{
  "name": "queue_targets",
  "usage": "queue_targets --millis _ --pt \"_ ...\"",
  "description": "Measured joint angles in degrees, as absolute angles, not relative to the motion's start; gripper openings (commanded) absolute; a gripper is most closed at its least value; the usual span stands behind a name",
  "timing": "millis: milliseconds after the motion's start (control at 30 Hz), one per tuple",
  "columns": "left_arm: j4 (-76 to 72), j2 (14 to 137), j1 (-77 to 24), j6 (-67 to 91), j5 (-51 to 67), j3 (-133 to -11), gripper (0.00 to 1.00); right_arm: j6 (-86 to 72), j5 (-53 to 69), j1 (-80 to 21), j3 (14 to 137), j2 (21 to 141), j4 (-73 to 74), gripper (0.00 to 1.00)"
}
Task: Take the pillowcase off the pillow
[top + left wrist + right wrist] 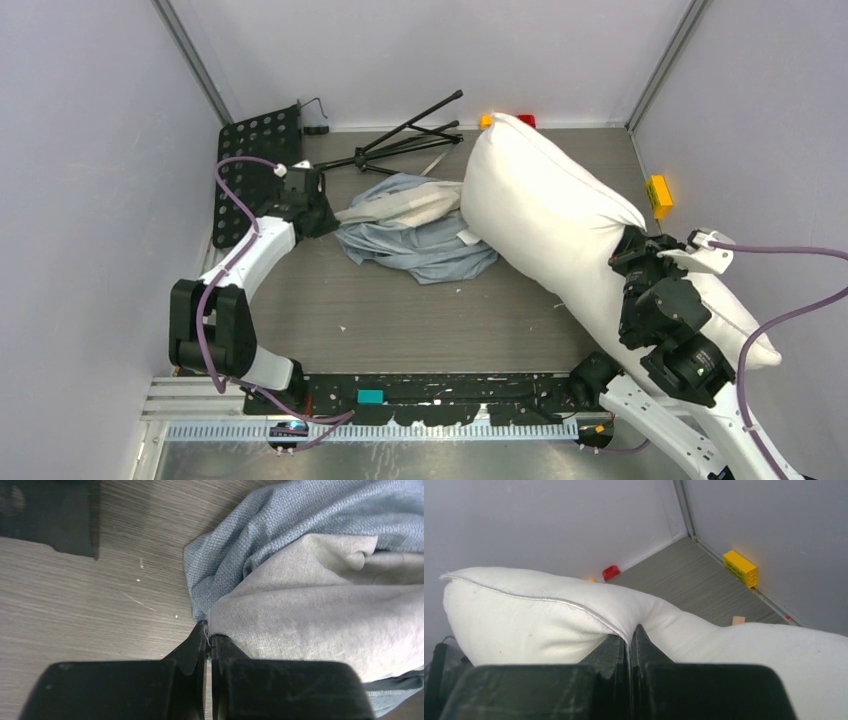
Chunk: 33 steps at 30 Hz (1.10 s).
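Observation:
The white pillow (550, 210) lies slanted from the back middle to the right front, clear of its cover. The pillowcase (420, 240) is a crumpled blue-grey and cream heap just left of the pillow's far end. My left gripper (325, 215) sits at the heap's left edge. In the left wrist view it (207, 636) is shut on the rim of the pillowcase (310, 610), a little above the table. My right gripper (632, 250) rests on the pillow's near half. In the right wrist view it (629, 632) is shut on a pinch of the pillow (524, 615) at its piped seam.
A folded black tripod (410, 135) lies behind the pillowcase, and a black perforated plate (255, 170) stands at the back left. A yellow block (658, 195) is by the right wall; a red block (526, 120) and an orange one (485, 121) sit behind the pillow. Grey walls enclose three sides.

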<state>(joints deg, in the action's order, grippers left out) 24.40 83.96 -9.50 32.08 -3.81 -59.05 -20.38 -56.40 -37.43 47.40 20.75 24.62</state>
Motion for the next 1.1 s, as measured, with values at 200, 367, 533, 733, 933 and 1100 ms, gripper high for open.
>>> queue_targets --millis 200,367,533,733,933,1100 --pt "25.6 81.9 -9.6 33.3 -8.7 -59.0 0.0 -15.7 -60.3 -37.4 48.3 26.3 13.8 0.0" --pt "25.8 78.6 -9.6 34.1 -9.5 -58.4 0.0 -13.5 -57.2 -37.4 55.8 39.8 7.3 0.0" --pt "27.5 73.8 -9.6 33.7 -12.1 -58.6 0.0 -6.6 -56.2 -36.4 62.7 54.5 -3.0 0.0" --pt "35.8 77.6 -8.1 29.6 -12.3 -75.9 0.0 -7.8 -49.1 -28.2 70.9 70.7 -5.0 0.0" --pt "37.5 87.1 -7.4 26.5 -8.1 -98.3 0.47 -14.4 -33.8 -21.9 84.3 80.9 8.8 0.45" --pt "37.3 87.5 -7.2 26.3 -0.7 -98.8 1.0 -17.1 -14.0 -21.8 90.8 82.1 15.2 0.84"
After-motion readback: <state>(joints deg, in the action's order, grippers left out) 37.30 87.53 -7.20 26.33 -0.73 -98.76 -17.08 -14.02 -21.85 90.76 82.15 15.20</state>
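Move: The left hand grips a corner of the pillowcase, whose heap lies about 19 cm to its right, level fore and aft and 8 cm lower. The tripod is some 18 cm ahead and 4 cm right, the black panel 13 cm ahead and 21 cm left. The right hand holds the pillow up by its seam. Open table for it lies about 24 cm ahead, 12 cm left and 33 cm below, the yellow block 26 cm ahead and 20 cm right, the red block 45 cm ahead and 10 cm left. Swing the pillow forward with the right gripper, about 24 cm, and some 16 cm left, rising a little, then turn the hand left and open to let go of the seam. Meanwhile raise the left gripper some 22 cm with the pillowcase corner, adding a forward sweep towards the tripod late on, tilt the fingers up about 25 degrees and open them wide to let the cloth go. ##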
